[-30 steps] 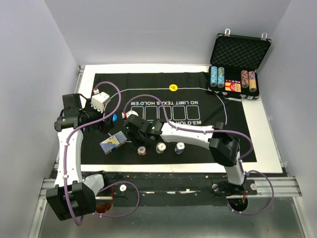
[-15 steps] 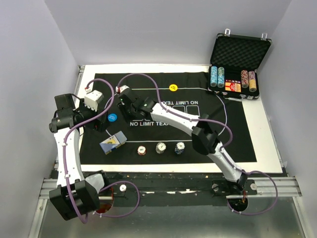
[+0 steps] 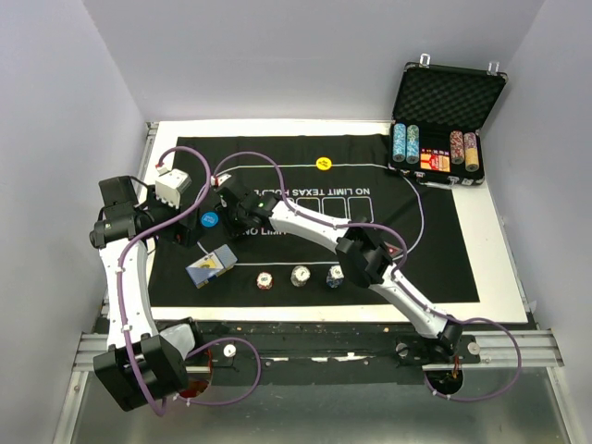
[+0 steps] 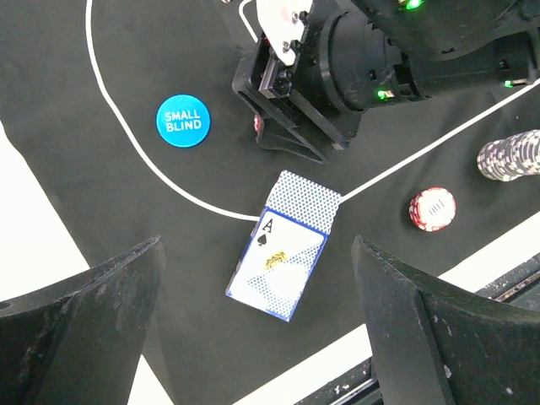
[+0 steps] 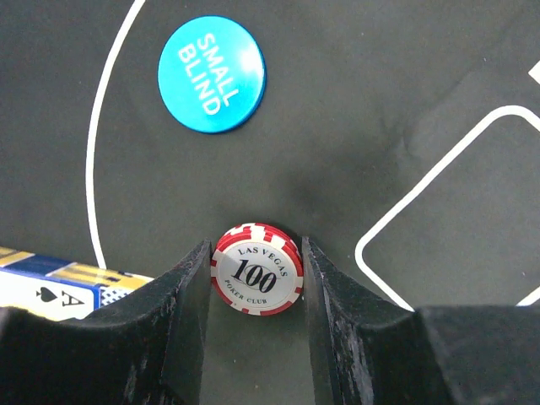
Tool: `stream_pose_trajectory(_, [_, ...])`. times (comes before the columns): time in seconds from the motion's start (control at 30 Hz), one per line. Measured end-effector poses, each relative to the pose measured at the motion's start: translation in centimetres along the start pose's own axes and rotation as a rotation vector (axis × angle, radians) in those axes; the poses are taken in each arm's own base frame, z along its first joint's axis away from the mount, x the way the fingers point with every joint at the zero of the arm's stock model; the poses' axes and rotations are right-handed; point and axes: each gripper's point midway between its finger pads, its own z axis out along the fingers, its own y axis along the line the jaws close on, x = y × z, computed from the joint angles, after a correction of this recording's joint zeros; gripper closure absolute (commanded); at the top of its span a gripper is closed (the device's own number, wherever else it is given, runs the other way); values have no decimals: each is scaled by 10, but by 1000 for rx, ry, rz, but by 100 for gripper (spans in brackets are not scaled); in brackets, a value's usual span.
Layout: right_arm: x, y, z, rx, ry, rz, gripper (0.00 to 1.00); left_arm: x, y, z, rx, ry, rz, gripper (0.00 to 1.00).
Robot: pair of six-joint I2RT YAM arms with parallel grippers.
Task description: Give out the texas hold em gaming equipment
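Observation:
A red-and-white "100" poker chip stack [image 5: 257, 268] sits between the fingers of my right gripper [image 5: 257, 272], which is shut on it just over the black mat, near the blue "small blind" disc [image 5: 211, 73]. From above, that gripper [image 3: 231, 209] is at the mat's left side. My left gripper [image 4: 257, 243] hangs open above the blue-and-white deck box [image 4: 283, 253], which lies flat with an ace face showing. Three chip stacks stand in a row along the mat's front: red [image 3: 265, 280], grey [image 3: 301, 276] and blue [image 3: 335, 276]. A yellow disc [image 3: 323, 164] lies at the mat's far edge.
An open black chip case [image 3: 444, 120] with more chip rolls stands at the back right, over the mat's corner. The right arm stretches diagonally across the mat's middle. Both arms' purple cables loop over the left half. Grey walls close in the left and right sides.
The right arm swung from near the deck box over to the small blind disc with the red chip stack. The left arm shifted slightly left.

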Motion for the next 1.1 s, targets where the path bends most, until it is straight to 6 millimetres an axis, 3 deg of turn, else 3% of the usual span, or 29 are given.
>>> stream_pose_trajectory(0.17, [-4, 1, 12, -21, -25, 9, 65, 0, -2, 0, 10, -4, -3, 1])
stream_pose_trajectory(0.3, [-15, 3, 15, -49, -56, 18, 44, 0, -2, 0, 12, -5, -5, 1])
stream_pose_trajectory(0.47, [-20, 4, 15, -65, -74, 20, 24, 1, -2, 2, 18, -1, -11, 1])
stream_pose_trajectory(0.7, [-14, -11, 11, -23, -63, 20, 23, 1, -1, 2, 20, 1, -14, 1])
stream_pose_trajectory(0.83, [-12, -18, -19, 12, -52, 17, 22, 1, -1, 2, 20, 1, -14, 1])
stream_pose_trajectory(1.0, [-20, -17, -89, 9, -73, 33, 7, 1, -1, 2, 19, 0, -13, 1])
stream_pose_trajectory(1.1, [-13, -14, -118, 4, -74, 26, 5, 1, -1, 2, 19, 0, -13, 1])
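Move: The right hand still holds the red 100 chip low over the mat. The blue SMALL BLIND button lies about 7 cm to its left and 4 cm ahead, roughly level with the fingers. The card deck is some 8 cm back and 6 cm left of the hand, and the red chip stack about 12 cm back and 8 cm right. From the raised left hand, the button is about 11 cm ahead, 4 cm right and 17 cm down. Ease the right gripper, with the chip still pinched, some 2.5 cm forward and left along the mat towards the SMALL BLIND button, then open the fingers to let go of the chip beside it. Once free, sweep up about 9 cm while swinging right and back, clear of chip and button, fingers opening almost fully. ##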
